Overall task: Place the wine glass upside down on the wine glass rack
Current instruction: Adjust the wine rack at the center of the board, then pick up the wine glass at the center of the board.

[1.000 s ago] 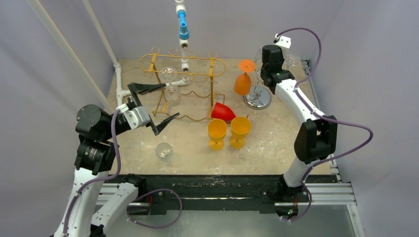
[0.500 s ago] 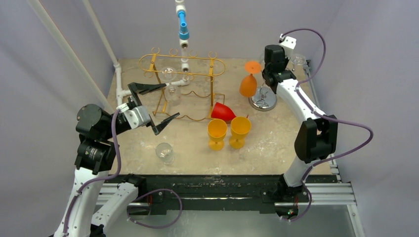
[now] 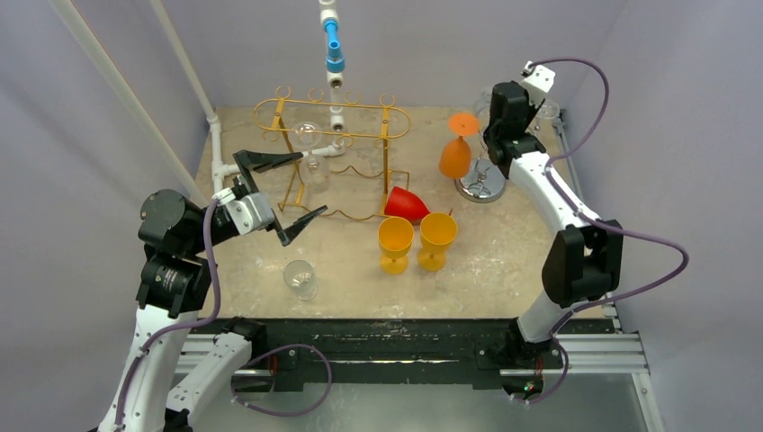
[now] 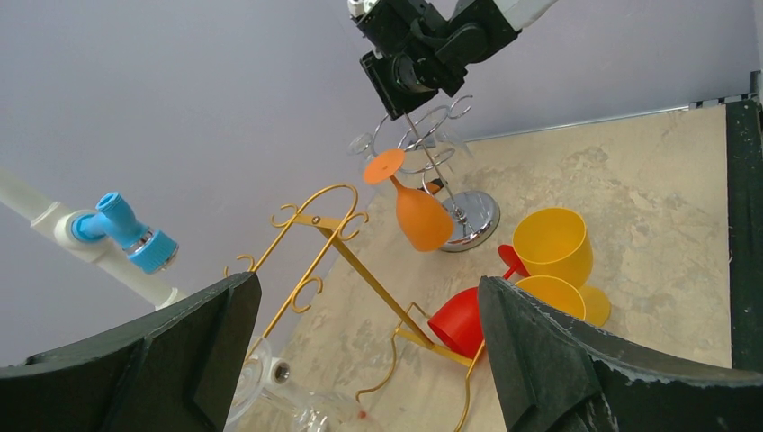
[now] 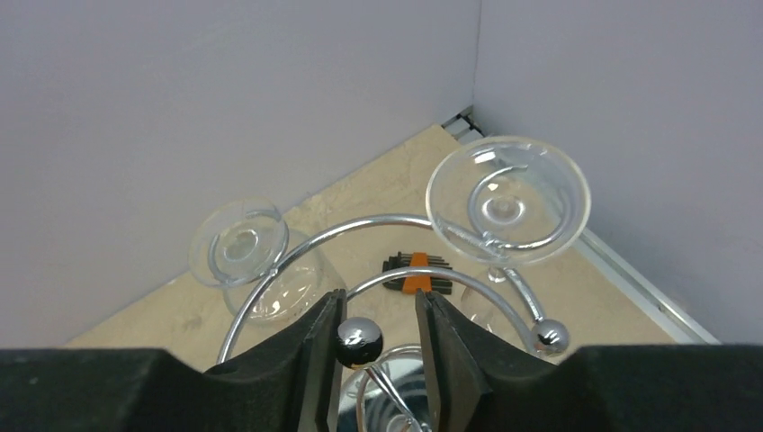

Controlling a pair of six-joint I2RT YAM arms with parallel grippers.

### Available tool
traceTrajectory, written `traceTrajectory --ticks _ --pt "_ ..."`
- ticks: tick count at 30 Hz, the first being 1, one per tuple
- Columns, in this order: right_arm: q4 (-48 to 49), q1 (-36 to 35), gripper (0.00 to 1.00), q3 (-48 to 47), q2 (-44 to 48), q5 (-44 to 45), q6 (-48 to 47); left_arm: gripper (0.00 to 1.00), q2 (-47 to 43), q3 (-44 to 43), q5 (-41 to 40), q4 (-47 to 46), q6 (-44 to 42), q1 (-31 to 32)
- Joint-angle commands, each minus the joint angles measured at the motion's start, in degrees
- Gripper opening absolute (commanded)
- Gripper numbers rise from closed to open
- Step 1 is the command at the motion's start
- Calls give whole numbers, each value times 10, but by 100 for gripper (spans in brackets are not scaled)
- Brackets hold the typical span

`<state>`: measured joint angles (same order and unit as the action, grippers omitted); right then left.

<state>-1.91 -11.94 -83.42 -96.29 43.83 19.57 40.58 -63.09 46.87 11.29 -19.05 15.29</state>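
Observation:
An orange wine glass (image 3: 456, 151) hangs bowl down and tilted, with its foot caught at the left arm of the chrome wine glass rack (image 3: 480, 184). The left wrist view shows the same glass (image 4: 421, 216) and rack (image 4: 470, 223). My right gripper (image 3: 492, 135) is above the rack, just right of the glass. Its jaws (image 5: 378, 301) stand parted around a chrome ball tip of the rack, with a gap on one side and nothing clamped. The orange glass is out of the right wrist view. My left gripper (image 3: 292, 191) is wide open and empty by the gold rack (image 3: 333, 117).
Two clear glasses (image 5: 508, 198) (image 5: 238, 243) hang on the chrome rack, with a hex key set (image 5: 416, 273) below. A red glass (image 3: 407, 205) lies by the gold rack. Two yellow cups (image 3: 396, 243) (image 3: 437, 236) and a clear glass (image 3: 300, 277) stand on the table. A blue-tipped pipe (image 3: 334, 45) hangs at the back.
My right gripper shifted the chrome rack rightward with the orange glass already hanging on it, then opened and drew back up to the right. The glass stays hanging. The left arm has not moved.

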Motion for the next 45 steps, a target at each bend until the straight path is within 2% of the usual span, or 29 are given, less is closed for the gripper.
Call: traceTrajectory --ticks 1,4,11,13,14,15,18,24,28,33,38,43,45 --pt "47 3 45 20 66 -5 16 100 -1 -4 1 -5 1 1" --pt "42 2 61 30 90 -13 15 100 -2 -4 -1 -4 0 1" --pt "20 2 75 60 161 -51 7 100 1 0 -14 10 2 1" --pt "-3 0 83 73 187 -76 8 100 3 4 -17 20 6 1" --pt "-13 -2 94 83 203 -85 9 100 4 6 -17 32 0 1" --pt "-19 -3 98 92 218 -95 9 100 5 9 -19 47 -7 1" --pt "-43 -10 99 129 269 -134 17 100 5 22 -34 73 -15 1" --pt "-123 -95 99 173 353 -141 16 100 7 42 -65 177 -86 1" --pt "-183 -140 99 204 400 -141 43 100 8 53 -94 230 -119 1" --pt "-245 -173 99 272 465 -183 86 100 4 62 -113 283 -154 1" --pt "-300 -182 99 293 517 -204 97 87 11 78 -149 347 -196 1" --pt "-344 -182 99 255 510 -254 85 69 32 102 -193 397 -237 1" --pt "-359 -182 99 238 499 -288 85 65 43 109 -209 411 -249 1"
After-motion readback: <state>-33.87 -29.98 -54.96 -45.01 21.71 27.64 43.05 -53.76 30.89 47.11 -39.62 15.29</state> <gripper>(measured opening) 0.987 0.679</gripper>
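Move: The right yellow glass stands some 22 cm back and 24 cm left of the right hand, about 21 cm below; the tipped red glass lies 6 cm back, 29 cm left and 25 cm below. The silver rack's knob is just beneath those fingers, 2 cm ahead and 1 cm left. For the left hand, the clear glass is about 38 cm below, 2 cm ahead and 1 cm left; the gold rack's middle is 29 cm ahead, 9 cm right and 30 cm below. The silver rack is left behind as the right hand lifts about 7 cm clear of its top, fingers opening wide, and draws back some 25 cm; it then swings 10 cm left, sinks again towards the yellow glasses and turns counter-clockwise. Meanwhile the left hand drops about 20 cm towards the clear glass, drifting left, tipping its fingers down and closing them partway on nothing. ##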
